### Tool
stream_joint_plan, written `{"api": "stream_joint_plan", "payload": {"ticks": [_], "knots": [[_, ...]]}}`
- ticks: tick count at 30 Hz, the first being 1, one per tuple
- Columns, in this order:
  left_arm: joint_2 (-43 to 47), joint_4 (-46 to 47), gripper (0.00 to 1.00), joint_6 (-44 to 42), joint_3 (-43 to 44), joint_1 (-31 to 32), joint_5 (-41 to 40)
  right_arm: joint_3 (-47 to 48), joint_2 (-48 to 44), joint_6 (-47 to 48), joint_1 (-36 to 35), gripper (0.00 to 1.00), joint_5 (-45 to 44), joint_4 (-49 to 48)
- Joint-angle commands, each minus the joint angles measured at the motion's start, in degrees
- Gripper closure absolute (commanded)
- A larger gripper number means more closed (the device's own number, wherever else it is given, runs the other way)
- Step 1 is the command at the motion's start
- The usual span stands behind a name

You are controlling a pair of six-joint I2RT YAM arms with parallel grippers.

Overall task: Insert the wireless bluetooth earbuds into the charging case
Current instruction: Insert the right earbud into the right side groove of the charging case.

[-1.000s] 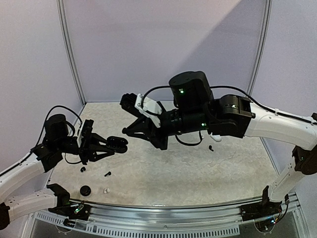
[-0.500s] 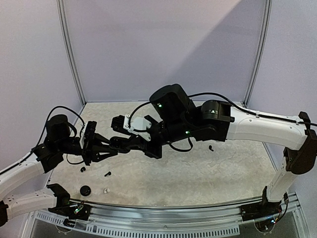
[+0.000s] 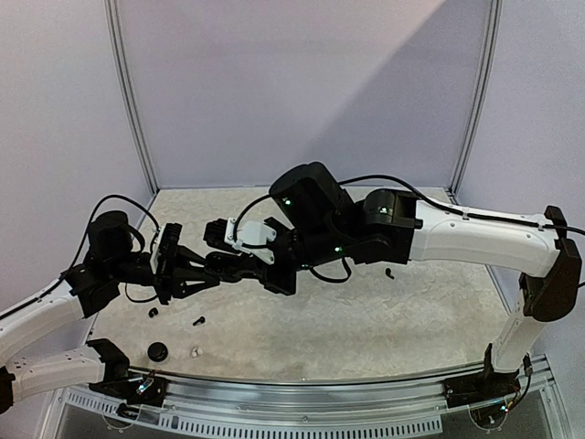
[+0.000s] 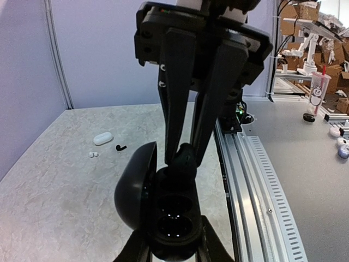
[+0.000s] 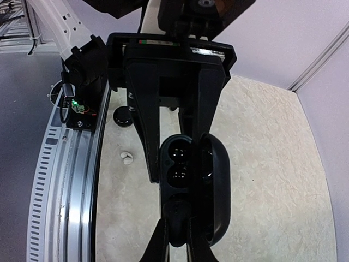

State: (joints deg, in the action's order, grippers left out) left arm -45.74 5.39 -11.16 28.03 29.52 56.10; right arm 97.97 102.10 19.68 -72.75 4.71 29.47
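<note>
My left gripper (image 3: 203, 271) is shut on the open black charging case (image 4: 174, 218), whose lid (image 4: 133, 185) swings out to the back. Two glossy wells in the case show empty. My right gripper (image 3: 222, 267) reaches in from the right, shut on a black earbud (image 4: 184, 158). The earbud sits at the far end of the case, beyond the two wells. In the right wrist view the earbud (image 5: 177, 218) is pinched between my fingertips (image 5: 158, 240), against the near end of the case (image 5: 180, 158). I cannot tell whether it is seated.
On the table to the right lies a black earbud (image 3: 390, 273), with a white case (image 4: 103, 138) and white earbuds (image 4: 94, 155) nearby. Near the left front edge lie two black earbuds (image 3: 199, 321), a black round piece (image 3: 158, 351) and a white earbud (image 3: 195, 351). A metal rail (image 4: 256, 180) borders the table.
My right arm has moved down, bringing its earbud from just above the case down to it. The left gripper and case have barely shifted.
</note>
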Motion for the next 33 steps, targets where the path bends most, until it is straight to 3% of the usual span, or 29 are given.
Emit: {"api": "stream_joint_plan", "payload": {"ticks": [1, 7, 14, 25, 33], "knots": [[-0.1, 3.0, 1.0, -0.4, 0.6, 1.2, 1.0, 1.3, 1.4, -1.1, -0.1, 1.0, -1.8, 0.5], [-0.3, 4.6, 1.0, -0.3, 0.4, 1.6, 0.9, 1.3, 1.9, -2.4, 0.0, 0.99, -2.6, 0.1], [0.1, 5.9, 1.0, 0.9, 0.0, 1.9, 0.6, 1.2, 1.9, -2.7, 0.0, 0.8, -2.9, 0.2], [0.8, 6.0, 1.0, 2.5, -0.4, 2.0, -0.5, 1.3, 1.3, -3.0, 0.0, 0.73, -3.7, 0.8], [1.3, 6.0, 1.0, 10.2, -2.3, 1.8, -5.4, 0.7, -3.5, -4.2, 0.0, 0.63, -4.0, -2.5]]}}
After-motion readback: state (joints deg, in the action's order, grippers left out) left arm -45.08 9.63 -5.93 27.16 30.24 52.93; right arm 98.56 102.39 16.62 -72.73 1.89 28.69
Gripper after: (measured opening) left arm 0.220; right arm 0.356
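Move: The right side groove of the charging case lies right at the right hand's fingertips, about 1 cm below them, with the right earbud already down at it. From there the empty left groove is about 3 cm to the left and 1 cm lower, and the open lid stands about 2 cm ahead, 2 cm left and 1 cm higher. From the left hand, which grips the case's left end, the right groove is some 5 cm to the right, about level in height and reach. The right earbud, held in the case's right groove by the right hand, is let go: that hand stays almost in place, drifting about 1 cm forward, while its fingers spread from a near-shut pinch to about a third open, one on either side of the earbud. The left hand keeps its grip on the case and lifts it slowly by about 1 cm. ##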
